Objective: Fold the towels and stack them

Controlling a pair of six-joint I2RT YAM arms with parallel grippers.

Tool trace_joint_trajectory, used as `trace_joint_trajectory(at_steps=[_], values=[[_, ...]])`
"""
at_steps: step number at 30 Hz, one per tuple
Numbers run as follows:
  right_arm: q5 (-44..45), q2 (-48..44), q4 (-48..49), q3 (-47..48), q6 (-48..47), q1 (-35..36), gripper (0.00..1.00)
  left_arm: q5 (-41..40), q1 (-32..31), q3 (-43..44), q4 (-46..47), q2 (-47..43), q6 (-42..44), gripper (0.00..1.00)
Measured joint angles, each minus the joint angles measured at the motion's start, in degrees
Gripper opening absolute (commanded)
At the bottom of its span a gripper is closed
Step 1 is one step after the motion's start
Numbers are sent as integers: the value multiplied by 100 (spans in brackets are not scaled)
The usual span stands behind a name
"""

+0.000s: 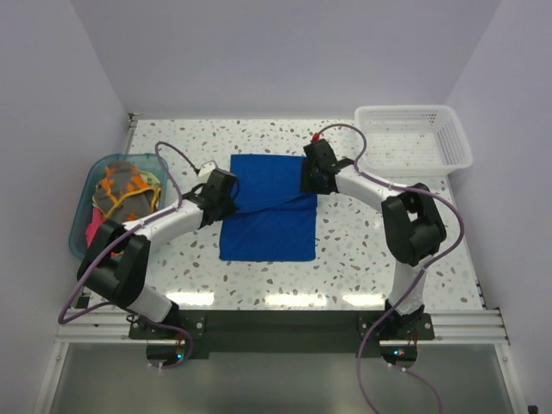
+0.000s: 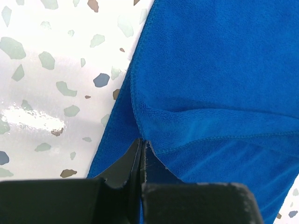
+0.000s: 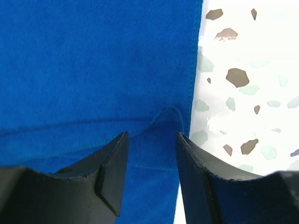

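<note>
A royal blue towel [image 1: 267, 220] lies spread in the middle of the table, its far part folded over the near part with a crease running across. My left gripper [image 1: 226, 200] is at the towel's left edge. In the left wrist view its jaws [image 2: 141, 142] are pressed together on the hem of the blue towel [image 2: 210, 70]. My right gripper [image 1: 312, 185] is at the towel's right edge. There its jaws [image 3: 151, 135] stand apart, straddling a small raised fold of the blue towel [image 3: 93, 60] by its hem. Other towels [image 1: 125, 191], orange, grey and pink, lie heaped in the tub.
A translucent teal tub [image 1: 79, 226] stands at the left edge of the table. A white mesh basket [image 1: 414, 138] stands at the back right corner. The speckled tabletop [image 1: 362, 250] shows around the towel, with white walls on three sides.
</note>
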Motion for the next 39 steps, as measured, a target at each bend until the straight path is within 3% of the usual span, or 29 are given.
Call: trace_joint_trajectory(at_steps=[9, 17, 30, 39], values=[[369, 540, -273, 459, 378, 2, 49, 26, 0, 0, -7, -59, 188, 0], [516, 828, -509, 713, 518, 2, 42, 24, 0, 0, -17, -315, 310, 0], [575, 1086, -802, 1043, 540, 127, 40, 24, 0, -50, -26, -356, 448, 0], [754, 1137, -1073, 1113, 538, 234, 14, 24, 0, -72, -26, -356, 507, 0]])
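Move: The right end of the blue towel's upper-layer edge lies about 4 cm below the half-open right gripper, roughly 1 cm ahead and 1 cm to its right. From that gripper, the edge's left corner, held in the shut left gripper, is some 18 cm left and 7 cm nearer; the white basket is about 27 cm right and 15 cm ahead. From the left gripper, the edge's right end is some 19 cm right and 8 cm ahead. Bring the right gripper down about 4 cm onto the right end of the towel's upper-layer edge, easing forward nearly 2 cm first and then back over most of that, while tipping it steeper and slightly clockwise. Close its fingers late to pinch the cloth. Keep the left gripper shut on its corner; raise it 2 cm, then let it sink slightly. ##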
